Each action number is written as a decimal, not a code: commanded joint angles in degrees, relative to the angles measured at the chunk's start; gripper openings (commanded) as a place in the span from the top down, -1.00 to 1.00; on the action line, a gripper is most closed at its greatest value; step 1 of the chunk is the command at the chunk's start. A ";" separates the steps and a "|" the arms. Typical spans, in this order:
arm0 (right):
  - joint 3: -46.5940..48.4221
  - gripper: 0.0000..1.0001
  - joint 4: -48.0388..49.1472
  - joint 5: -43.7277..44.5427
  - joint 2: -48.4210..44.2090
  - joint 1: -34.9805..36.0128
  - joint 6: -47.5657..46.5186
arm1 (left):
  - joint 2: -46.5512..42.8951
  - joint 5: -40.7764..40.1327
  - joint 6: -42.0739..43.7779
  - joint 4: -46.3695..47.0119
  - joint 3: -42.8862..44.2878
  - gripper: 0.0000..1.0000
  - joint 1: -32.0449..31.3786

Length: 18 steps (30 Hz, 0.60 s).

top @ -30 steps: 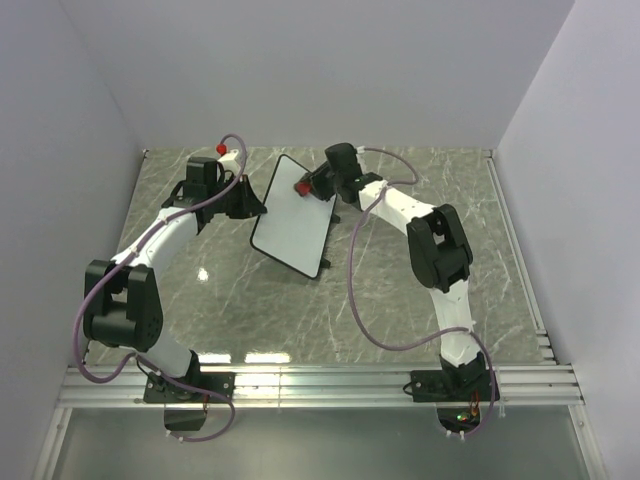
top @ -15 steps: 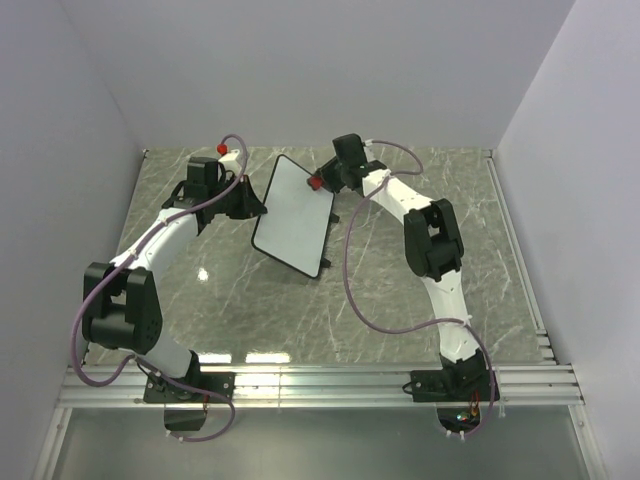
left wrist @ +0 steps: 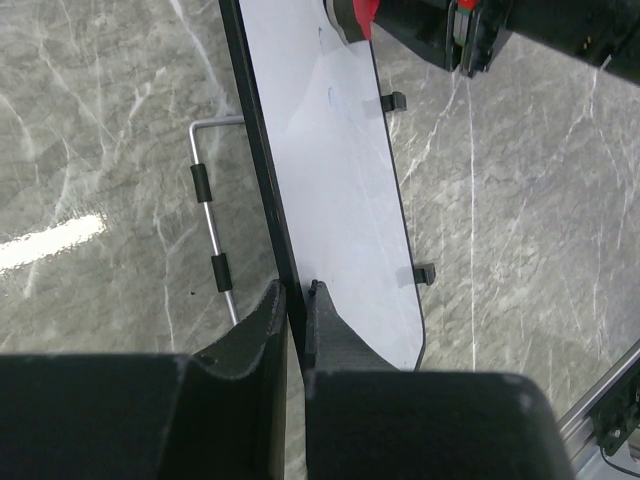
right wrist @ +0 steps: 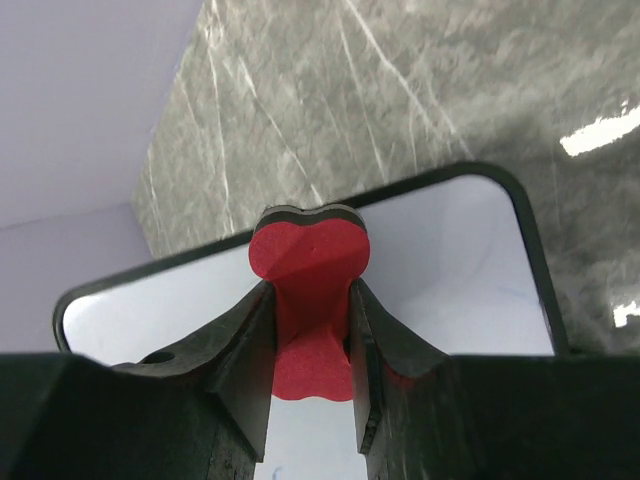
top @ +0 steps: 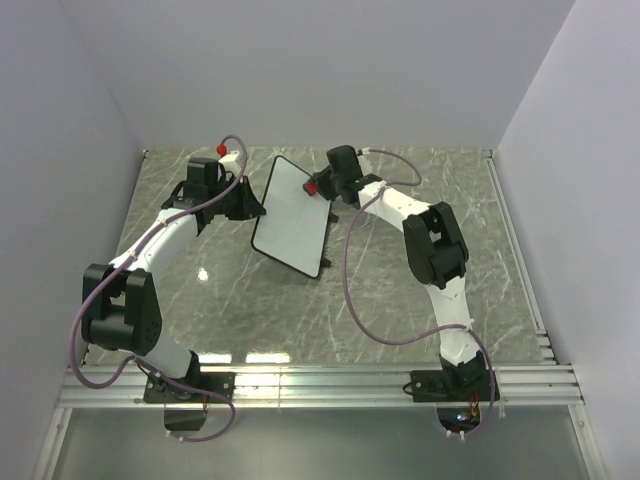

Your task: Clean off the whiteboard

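Note:
The whiteboard stands tilted on its edge on the marble table, white with a thin black rim. My left gripper is shut on its left rim; in the left wrist view the fingers pinch the black edge of the whiteboard. My right gripper is shut on a red bone-shaped eraser. In the right wrist view the eraser sits pressed between the right gripper's jaws against the whiteboard near its top edge. A faint mark shows on the white face.
A thin metal rod with black sleeves lies on the table behind the board. Two small black tabs stick out from the board's right rim. Grey walls close the table on three sides. An aluminium rail runs along the near edge.
The right gripper and eraser slid a little right across the board's upper part, then slightly back left. The left arm and the board have stayed still.

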 commanded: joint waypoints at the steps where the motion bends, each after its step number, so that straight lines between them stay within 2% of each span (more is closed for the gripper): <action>1: -4.32 1.00 -1.07 -4.63 -1.08 6.66 0.83 | 0.11 5.01 3.60 -7.39 -1.67 0.99 -3.14; 12: -6.08 1.00 -0.45 -4.46 -4.07 9.39 1.88 | 1.34 4.84 3.96 -7.74 -0.96 0.99 -3.76; 18: -10.56 1.00 0.34 -3.75 -6.88 11.33 3.20 | 1.07 4.84 4.04 -7.21 -1.40 0.99 -3.67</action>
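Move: The whiteboard, sloping up towards the robot's left, has its middle about 9 cm back, 5 cm left and 2 cm above the right hand, which holds the red eraser near the board's far edge. A faint ink trace lies roughly 5 cm back and 3 cm left of that hand, and the left gripper about 10 cm back, 12 cm left and 6 cm higher. From the left hand, pinching the board's left edge, the board's middle is 7 cm right, 1 cm ahead and 4 cm lower. The red eraser, still gripped in the right hand, is swept about 6 cm back and to the left across the whiteboard's face, away from its far edge and towards its middle, rising some 2 cm with the slope; the wrist hardly turns. Meanwhile the left hand stays still and keeps its pinch on the board's left edge. ##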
